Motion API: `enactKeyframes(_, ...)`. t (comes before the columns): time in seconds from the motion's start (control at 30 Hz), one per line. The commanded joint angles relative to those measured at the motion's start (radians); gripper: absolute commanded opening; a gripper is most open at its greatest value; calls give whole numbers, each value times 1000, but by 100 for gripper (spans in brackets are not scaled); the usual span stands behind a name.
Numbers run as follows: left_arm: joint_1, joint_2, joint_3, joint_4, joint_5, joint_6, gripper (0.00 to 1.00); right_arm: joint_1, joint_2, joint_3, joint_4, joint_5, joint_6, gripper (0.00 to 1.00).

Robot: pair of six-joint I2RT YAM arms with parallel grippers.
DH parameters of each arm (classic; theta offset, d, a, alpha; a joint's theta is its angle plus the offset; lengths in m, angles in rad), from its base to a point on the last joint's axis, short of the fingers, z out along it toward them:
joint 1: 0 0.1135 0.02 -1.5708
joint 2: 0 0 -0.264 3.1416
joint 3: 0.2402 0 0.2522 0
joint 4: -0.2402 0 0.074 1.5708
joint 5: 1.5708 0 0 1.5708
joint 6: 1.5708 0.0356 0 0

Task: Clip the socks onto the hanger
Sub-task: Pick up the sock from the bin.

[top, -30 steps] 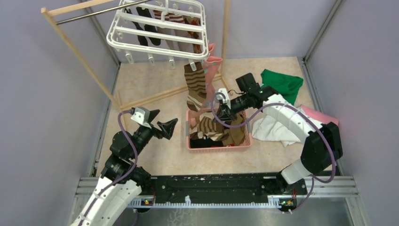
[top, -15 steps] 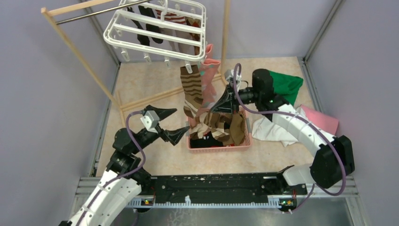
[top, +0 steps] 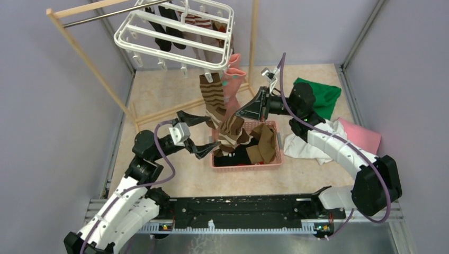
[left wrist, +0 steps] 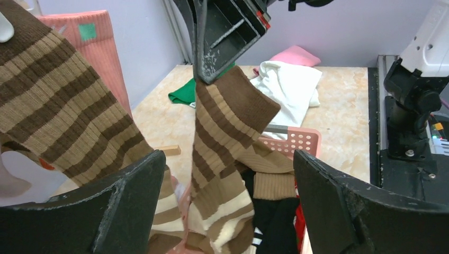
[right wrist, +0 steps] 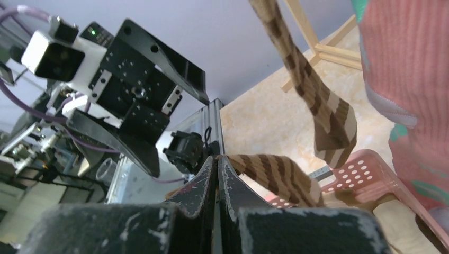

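Note:
My right gripper [top: 239, 113] is shut on the cuff of a brown-cream striped sock [top: 231, 131], which hangs over the pink basket [top: 275, 161]. In the right wrist view the right gripper [right wrist: 217, 160] pinches that sock [right wrist: 275, 173]. My left gripper [top: 213, 132] is open just left of the sock. From the left wrist, the left gripper [left wrist: 227, 159] frames the sock [left wrist: 225, 137] without touching it. The white hanger [top: 159, 47] hangs at the back. A striped sock [top: 213, 95], a pink sock [top: 234, 79] and black socks [top: 168, 33] are clipped to it.
The hanger's rod sits on a wooden rack [top: 87, 58] at the back left. More brown and black socks [top: 254, 151] lie in the basket. A green cloth [top: 320, 95], a white cloth [top: 304, 143] and a pink cloth [top: 365, 135] lie to the right. Grey walls enclose the floor.
The right gripper has lifted the striped sock up out of the basket. The left arm has swung right until its open fingers face the sock. The hanger has swayed slightly left.

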Motion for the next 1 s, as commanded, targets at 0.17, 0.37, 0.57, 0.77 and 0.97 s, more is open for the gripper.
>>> enactKeyframes(0.17, -73, 64, -19, 167, -121, 135, 94, 2, 7, 77, -5, 111, 154, 0)
enactKeyframes(0.37, -172, 160, -14, 237, -256, 218, 93, 3, 19, 86, -8, 115, 170, 0)
enactKeyframes(0.57, -275, 265, 20, 257, -375, 300, 92, 3, 26, 89, -5, 124, 188, 0)
enactKeyframes(0.77, -313, 329, 49, 299, -530, 264, 75, 3, 35, 90, -5, 127, 197, 0)
enactKeyframes(0.97, -315, 346, 72, 267, -525, 219, 24, 2, 34, 88, -3, 122, 197, 0)
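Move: The held sock's cuff lies about 8 cm to the left hand's right, 4 cm ahead and 2 cm lower; from the right hand, which keeps one corner pinched, it is some 3 cm back, 1 cm left and 4 cm below. From the left hand, the hanging striped sock is roughly 10 cm straight ahead at its height, and the bin some 15 cm right, 7 cm back and 25 cm below. The left hand goes about 9 cm forward, right and down, pinching the cuff below the right hand's tips. ##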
